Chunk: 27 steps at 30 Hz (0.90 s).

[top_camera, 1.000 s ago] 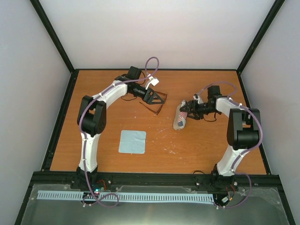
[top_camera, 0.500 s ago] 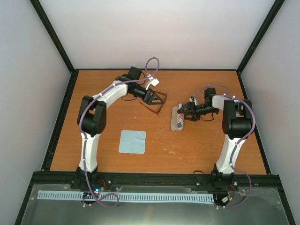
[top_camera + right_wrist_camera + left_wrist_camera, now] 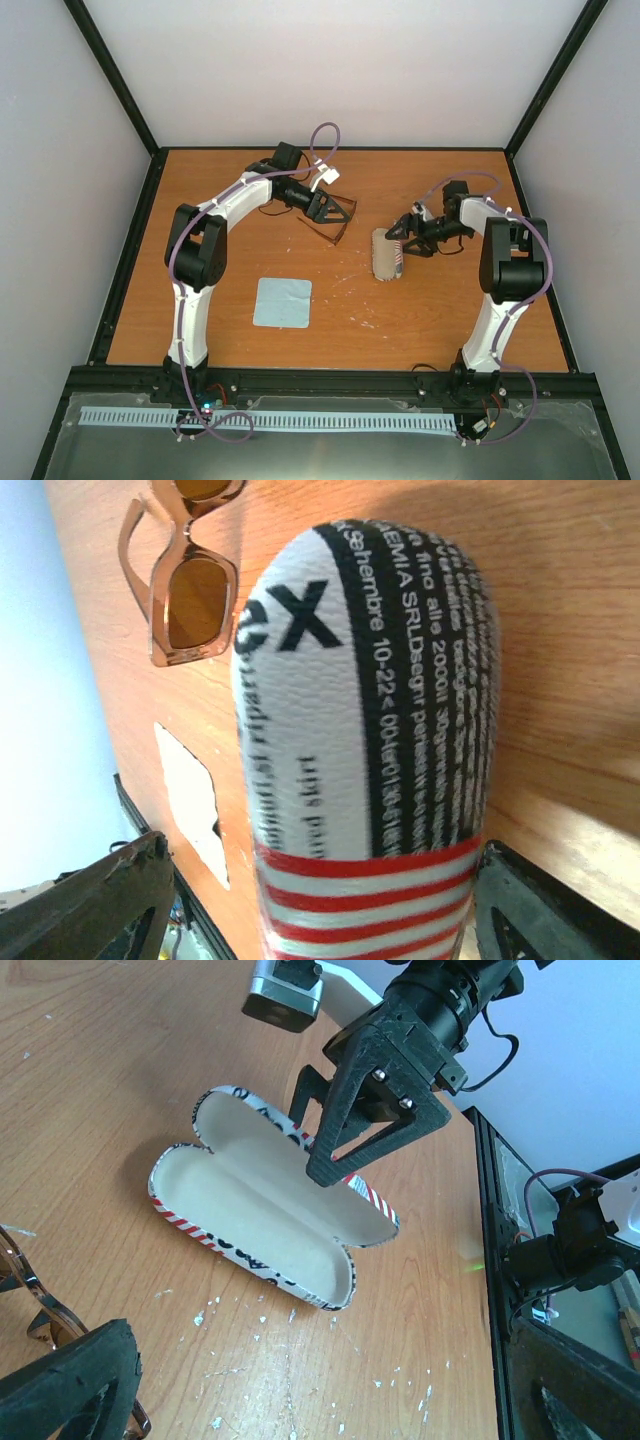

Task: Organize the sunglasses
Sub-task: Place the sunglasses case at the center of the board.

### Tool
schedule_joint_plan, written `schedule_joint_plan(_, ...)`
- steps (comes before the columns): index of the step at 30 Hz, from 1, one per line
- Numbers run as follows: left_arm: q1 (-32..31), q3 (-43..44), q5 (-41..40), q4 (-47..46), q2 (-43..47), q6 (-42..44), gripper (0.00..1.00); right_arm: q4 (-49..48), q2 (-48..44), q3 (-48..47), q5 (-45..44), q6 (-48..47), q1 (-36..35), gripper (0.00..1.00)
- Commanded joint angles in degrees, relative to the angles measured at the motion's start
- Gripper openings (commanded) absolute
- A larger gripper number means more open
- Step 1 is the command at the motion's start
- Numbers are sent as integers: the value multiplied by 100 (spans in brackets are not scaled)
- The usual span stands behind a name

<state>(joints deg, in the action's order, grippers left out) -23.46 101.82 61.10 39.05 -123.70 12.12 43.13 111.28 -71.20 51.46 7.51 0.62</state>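
The sunglasses lie on the table behind the centre, brown lenses and thick frame, also in the right wrist view and at the left edge of the left wrist view. My left gripper hangs open just over them, nothing between its fingers. The flag-patterned case lies open, pale lining up. My right gripper straddles its raised lid, jaws spread wider than the lid, the left finger clearly apart from it.
A light blue square cloth lies flat near the front centre, left of the case. White specks dot the wood. A black frame rail runs along the near table edge, and pale walls close in the other sides.
The right gripper has widened its jaws on the case lid. The case, flag side up a second ago, now lies open with its lining showing. The left arm has stayed put.
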Motion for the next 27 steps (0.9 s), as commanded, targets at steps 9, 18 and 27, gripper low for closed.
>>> schedule_joint_plan(9,35,4,112,122,41,283,100,675,-346,-213,-1148,-260,9,77)
schedule_joint_plan(18,35,22,83,267,-27,499,100,1387,-189,-800,-2111,-578,-363,33)
schedule_joint_plan(27,35,22,-49,416,3,724,100,1626,213,-1222,-2914,-479,-972,29)
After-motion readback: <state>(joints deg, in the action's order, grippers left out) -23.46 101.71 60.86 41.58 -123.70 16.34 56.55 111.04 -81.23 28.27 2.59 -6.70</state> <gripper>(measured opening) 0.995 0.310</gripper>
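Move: The open sunglasses case stands with its middle about 4 cm back from the right hand, 3 cm to its left and 4 cm lower, its raised lid already between the wide-open fingers. From that hand the sunglasses lie some 16 cm left and 5 cm ahead, the blue cloth about 27 cm left and 17 cm back, both on the table. From the left hand, the case is roughly 9 cm right, 7 cm back and 13 cm below. The case's raised lid stays between the right fingers as the hand eases about 2.5 cm to the right, dipping slightly, then narrows its fingers well down around the lid and comes back left some 2 cm. All the while the wrist tips the fingers more steeply down, by roughly 25 degrees. ##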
